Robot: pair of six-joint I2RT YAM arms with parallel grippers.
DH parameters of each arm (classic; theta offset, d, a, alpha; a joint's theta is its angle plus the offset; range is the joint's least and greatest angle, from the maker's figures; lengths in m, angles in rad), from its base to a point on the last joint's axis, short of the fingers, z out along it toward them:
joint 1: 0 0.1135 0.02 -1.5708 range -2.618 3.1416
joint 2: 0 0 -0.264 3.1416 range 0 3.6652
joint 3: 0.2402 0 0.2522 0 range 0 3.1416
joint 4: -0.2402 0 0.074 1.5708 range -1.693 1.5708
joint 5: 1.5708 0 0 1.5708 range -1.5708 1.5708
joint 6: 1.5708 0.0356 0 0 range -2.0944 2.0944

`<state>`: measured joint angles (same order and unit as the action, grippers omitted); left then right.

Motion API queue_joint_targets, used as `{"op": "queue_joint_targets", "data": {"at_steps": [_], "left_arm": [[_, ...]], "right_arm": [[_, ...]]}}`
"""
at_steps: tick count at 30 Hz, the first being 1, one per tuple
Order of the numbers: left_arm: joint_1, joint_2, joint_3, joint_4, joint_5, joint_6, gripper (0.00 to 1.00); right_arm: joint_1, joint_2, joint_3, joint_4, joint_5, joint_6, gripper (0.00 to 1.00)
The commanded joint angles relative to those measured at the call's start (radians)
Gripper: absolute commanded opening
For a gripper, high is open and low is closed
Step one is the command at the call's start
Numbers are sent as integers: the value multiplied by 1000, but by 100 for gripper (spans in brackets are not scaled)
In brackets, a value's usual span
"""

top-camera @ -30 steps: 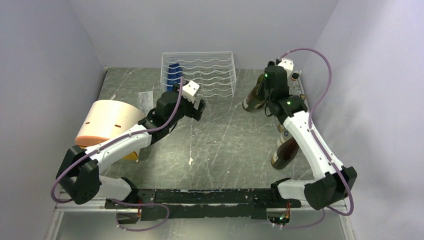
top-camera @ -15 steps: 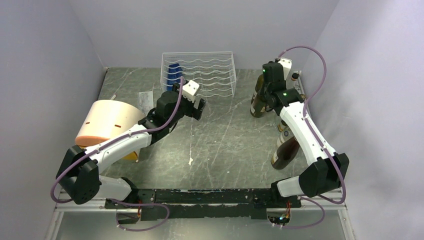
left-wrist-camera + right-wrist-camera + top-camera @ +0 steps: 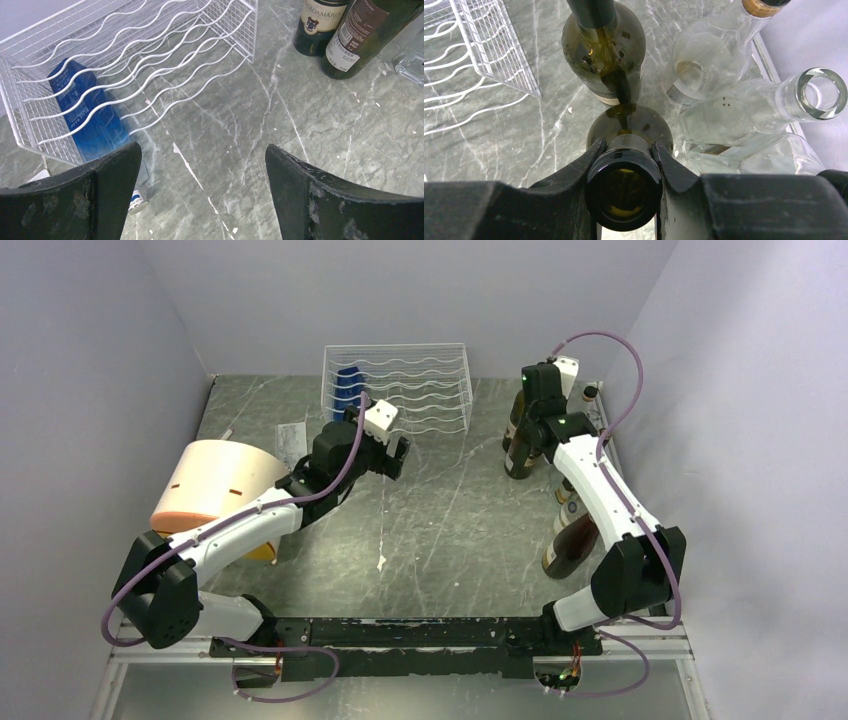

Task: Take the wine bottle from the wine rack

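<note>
The white wire wine rack [image 3: 400, 390] stands at the back of the table. A blue bottle [image 3: 347, 390] lies in its left end, also seen through the wires in the left wrist view [image 3: 92, 125]. My left gripper [image 3: 398, 455] hovers open in front of the rack, with only table between its fingers [image 3: 202, 152]. A dark green wine bottle [image 3: 519, 450] is upright to the right of the rack and clear of it. My right gripper [image 3: 537, 400] is shut on its neck from above [image 3: 627, 147]. Whether its base touches the table does not show.
A second dark bottle [image 3: 604, 55] stands just behind the held one. Clear glass bottles [image 3: 764, 110] crowd the right edge. Another dark bottle [image 3: 572, 540] stands under the right forearm. A cream drum [image 3: 215, 485] lies at the left, beside the left arm.
The right arm has swung the dark green bottle from a tilt to upright and drawn it slightly nearer. The left arm has hardly moved.
</note>
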<state>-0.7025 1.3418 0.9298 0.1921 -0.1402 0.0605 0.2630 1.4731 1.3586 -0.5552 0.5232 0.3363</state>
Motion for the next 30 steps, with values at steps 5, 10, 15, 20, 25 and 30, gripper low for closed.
{"op": "queue_joint_targets", "data": {"at_steps": [5,10,15,20,25,30], "left_arm": [[10,-2,40,7,-18,5,97],[12,-12,38,10,-19,5,97],[24,-22,32,16,-36,7,97],[45,-49,24,26,-48,7,97],[65,-80,8,46,-108,23,97],[88,-124,-17,79,-193,39,97]], "right_arm": [[-18,-11,47,20,-36,-33,47],[-18,-56,73,5,-73,-51,66],[-17,-114,81,-10,-138,-64,77],[-12,-186,46,29,-299,-77,80],[43,-232,-25,116,-487,-31,82],[294,-174,-96,238,-447,14,83]]}}
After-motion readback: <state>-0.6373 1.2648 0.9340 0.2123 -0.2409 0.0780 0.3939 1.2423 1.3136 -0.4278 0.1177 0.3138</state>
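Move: The right fingers still grip the neck of a green wine bottle standing upright; its middle is straight below, about 12 cm down. Another wine bottle stands some 8 cm ahead of it, and a corked clear bottle 6 cm ahead and 9 cm right of the hand. From the empty left hand, the gripped bottle is about 31 cm right and 5 ahead, and the blue bottle in the rack 12 ahead, 10 left, and 18 below. Right hand releases the neck, rises about 9 cm, then swings left; left hand drifts up and left. ##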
